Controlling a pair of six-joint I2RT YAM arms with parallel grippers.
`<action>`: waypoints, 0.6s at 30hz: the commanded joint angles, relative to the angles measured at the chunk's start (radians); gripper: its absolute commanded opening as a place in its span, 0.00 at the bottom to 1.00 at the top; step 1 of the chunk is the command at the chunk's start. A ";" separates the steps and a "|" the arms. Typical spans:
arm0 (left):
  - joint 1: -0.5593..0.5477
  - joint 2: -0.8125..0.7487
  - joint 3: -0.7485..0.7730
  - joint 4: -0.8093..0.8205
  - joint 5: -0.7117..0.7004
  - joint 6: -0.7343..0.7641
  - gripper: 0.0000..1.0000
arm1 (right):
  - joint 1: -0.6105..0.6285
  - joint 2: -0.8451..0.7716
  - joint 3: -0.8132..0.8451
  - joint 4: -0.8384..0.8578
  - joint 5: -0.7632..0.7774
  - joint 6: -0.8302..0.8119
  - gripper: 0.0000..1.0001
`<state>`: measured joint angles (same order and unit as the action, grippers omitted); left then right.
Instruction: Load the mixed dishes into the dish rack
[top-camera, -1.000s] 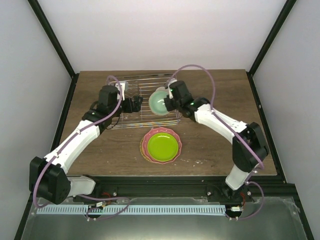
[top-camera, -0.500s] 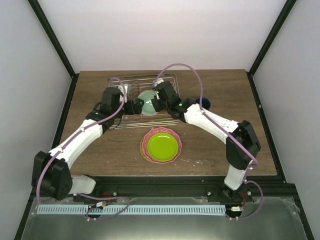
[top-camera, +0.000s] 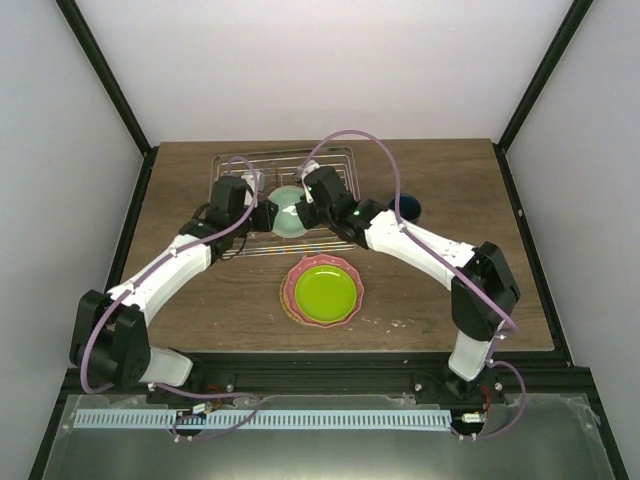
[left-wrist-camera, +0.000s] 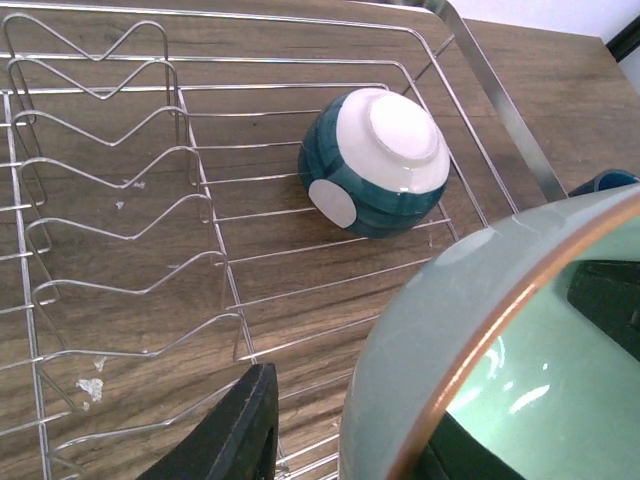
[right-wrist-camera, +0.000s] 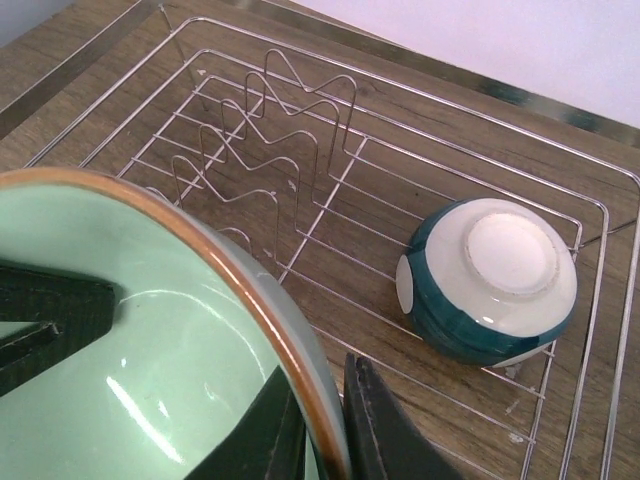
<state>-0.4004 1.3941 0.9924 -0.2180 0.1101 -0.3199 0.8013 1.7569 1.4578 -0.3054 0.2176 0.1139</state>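
A pale mint bowl (top-camera: 288, 212) with a brown rim hangs tilted over the dish rack (top-camera: 340, 155). My right gripper (top-camera: 305, 212) is shut on its rim (right-wrist-camera: 325, 435), one finger inside and one outside. My left gripper (top-camera: 272, 213) straddles the opposite rim (left-wrist-camera: 350, 440). Its outer finger (left-wrist-camera: 245, 420) stands a little off the bowl wall, and the other is inside the bowl. A bowl with teal sides and a cream base (left-wrist-camera: 375, 160) lies upside down in the rack (right-wrist-camera: 490, 280). The lime-green plate (top-camera: 322, 290) sits on the pink scalloped plate (top-camera: 290, 290) in front of the rack. The dark blue mug (top-camera: 407, 207) stands right of the rack.
Upright zigzag plate prongs (left-wrist-camera: 100, 150) fill the rack's left part (right-wrist-camera: 270, 120). The rack's wire rim (left-wrist-camera: 480, 90) rises near the mug's side. Both arms cross low over the rack's front half.
The right arm has carried the mint bowl leftward over the rack. The left gripper has come up to the bowl and narrowed its jaws around the rim.
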 joint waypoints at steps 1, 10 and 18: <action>-0.005 -0.006 0.002 0.007 -0.028 -0.001 0.26 | 0.010 -0.045 0.019 0.070 -0.012 0.023 0.10; -0.005 -0.004 0.003 -0.008 -0.066 -0.007 0.00 | 0.018 -0.017 0.048 0.024 -0.021 0.032 0.35; -0.005 0.006 0.003 0.003 -0.122 -0.010 0.00 | 0.076 -0.039 0.063 -0.040 -0.033 0.012 0.58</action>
<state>-0.4072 1.3983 0.9909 -0.2760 0.0193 -0.3168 0.8375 1.7557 1.4765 -0.3122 0.1913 0.1368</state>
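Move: The green bowl, still held by the right hand, is tilted between the hands. Its middle is about 4 cm to the right of the left hand and 1 cm ahead, and roughly 3 cm to the right hand's left, level with it fore and aft. Counted from the left hand, the upturned teal bowl in the rack is some 7 cm ahead, 11 cm right and 9 cm lower; the rack's wavy prongs are about 5 cm ahead, 2 cm left and 10 cm below. Almost still at first, the left hand closes its part-shut fingers the rest of the way, pinching the green bowl's left rim, then eases left and down about 1.5 cm each with a slight turn. Meanwhile the right fingers open to about half, giving up their grip on the bowl's right side, and that hand drifts left and back some 2 cm, its fingers still astride the rim. ##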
